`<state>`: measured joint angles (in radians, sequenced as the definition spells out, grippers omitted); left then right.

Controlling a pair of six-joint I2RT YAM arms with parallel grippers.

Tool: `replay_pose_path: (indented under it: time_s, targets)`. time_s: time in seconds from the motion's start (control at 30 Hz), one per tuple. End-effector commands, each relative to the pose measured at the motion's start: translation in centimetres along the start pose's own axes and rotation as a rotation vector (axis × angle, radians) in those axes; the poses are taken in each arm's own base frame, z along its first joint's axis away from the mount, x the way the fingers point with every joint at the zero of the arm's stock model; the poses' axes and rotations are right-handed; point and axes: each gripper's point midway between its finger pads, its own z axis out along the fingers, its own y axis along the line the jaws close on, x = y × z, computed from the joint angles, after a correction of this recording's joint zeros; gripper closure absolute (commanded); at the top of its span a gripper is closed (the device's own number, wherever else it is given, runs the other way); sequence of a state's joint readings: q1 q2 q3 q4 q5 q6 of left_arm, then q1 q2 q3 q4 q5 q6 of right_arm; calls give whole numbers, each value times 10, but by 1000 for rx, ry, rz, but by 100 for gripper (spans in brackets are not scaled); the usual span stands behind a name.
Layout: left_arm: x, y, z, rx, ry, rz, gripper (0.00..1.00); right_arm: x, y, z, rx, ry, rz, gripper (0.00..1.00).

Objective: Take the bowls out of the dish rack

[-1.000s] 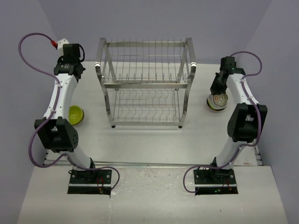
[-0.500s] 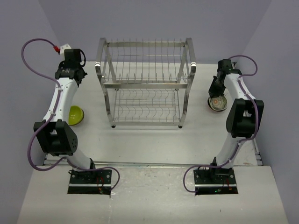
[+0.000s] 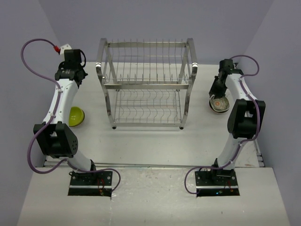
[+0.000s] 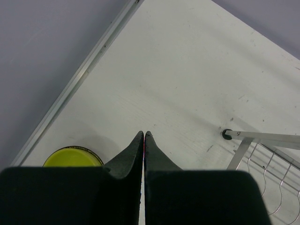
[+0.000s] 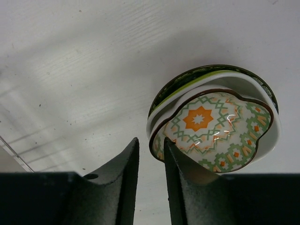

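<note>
The dish rack [image 3: 146, 84], chrome wire with two tiers, stands at the middle back with nothing on it; one foot [image 4: 227, 134] shows in the left wrist view. A round lime green bowl [image 3: 76, 116] [image 4: 72, 157] sits on the table to its left. My left gripper [image 3: 70, 76] [image 4: 143, 134] hangs shut and empty above the table near that bowl. Right of the rack is a stack of bowls [image 3: 219, 104]: a patterned bowl [image 5: 211, 131] nested in a white bowl [image 5: 267, 140], over a green one [image 5: 187, 79]. My right gripper [image 5: 151, 143] is open, straddling the patterned bowl's rim.
The table's metal edge strip [image 4: 79, 77] runs along the left, close to the lime green bowl. The purple wall lies beyond it. The right arm's elbow [image 3: 245, 120] stands just in front of the stack of bowls.
My right gripper set the patterned bowl down onto the stack and its jaws parted. The left arm shifted slightly to the front and down, still shut.
</note>
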<state>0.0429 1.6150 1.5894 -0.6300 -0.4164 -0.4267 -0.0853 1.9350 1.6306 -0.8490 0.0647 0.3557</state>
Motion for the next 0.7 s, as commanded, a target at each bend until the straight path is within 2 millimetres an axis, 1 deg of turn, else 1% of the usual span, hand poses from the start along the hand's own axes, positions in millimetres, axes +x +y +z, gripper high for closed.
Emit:
replay_pose_path:
  time_s: [0.0, 0.03, 0.2, 0.27, 0.33, 0.37, 0.43, 0.47, 0.53, 0.57, 0.63, 0.67]
  targets:
    - [-19, 0, -12, 27, -60, -12, 100, -24, 7, -26, -28, -88, 9, 69]
    - [-17, 0, -12, 27, -57, -11, 100, -27, 9, -32, -36, -103, 8, 67]
    - [-12, 3, -13, 22, -54, -5, 100, -35, 10, -50, -40, -139, 10, 60]
    - [-5, 6, -11, 16, -45, 2, 100, -34, 12, -58, -53, -145, 15, 58]
    - [-2, 7, -12, 22, -39, 7, 100, -30, 20, -67, -76, -147, 7, 57]
    - [3, 8, -12, 22, -29, 13, 100, -30, 23, -74, -84, -163, 4, 56]
    - [8, 8, -14, 30, -20, 22, 100, -24, 31, -80, -103, -165, -17, 55]
    - [8, 9, -16, 35, -24, 23, 100, -22, 32, -82, -104, -165, -20, 53]
    - [15, 9, -17, 46, -10, 37, 100, -15, 38, -91, -139, -161, -22, 49]
    - [14, 10, -19, 52, -13, 38, 100, -12, 41, -93, -153, -162, -28, 45]
    - [21, 7, -20, 75, 4, 46, 100, -8, 42, -104, -172, -191, -33, 41]
    - [23, 6, -21, 85, 7, 48, 100, -3, 52, -109, -194, -194, -56, 39]
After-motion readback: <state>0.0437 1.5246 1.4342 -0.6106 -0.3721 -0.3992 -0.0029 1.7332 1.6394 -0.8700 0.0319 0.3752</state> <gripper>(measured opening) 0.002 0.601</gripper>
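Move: The patterned bowl already sits on the stack at the right, its left rim still between the right hand's barely parted fingers. Its middle lies about 5 cm right of this hand, 1 cm back and 3 cm below, with the white bowl directly underneath, some 5 cm below the hand. The rack's near right foot is roughly 19 cm left, 14 cm back and 9 cm down. From the left hand the patterned bowl is about 79 cm right, 2 cm back and 19 cm lower. The right hand opens its fingers from about a quarter to over half of their range and comes free of the patterned bowl's left rim, easing straight up at first, then climbing faster and swinging left towards the rack, about 8 cm up and 4 cm left in all, while the wrist tips the fingers some 10 degrees more forward. Meanwhile the left hand, shut and empty, starts sinking and drawing back about 3 cm each way, nearer to the green bowl on its side. ##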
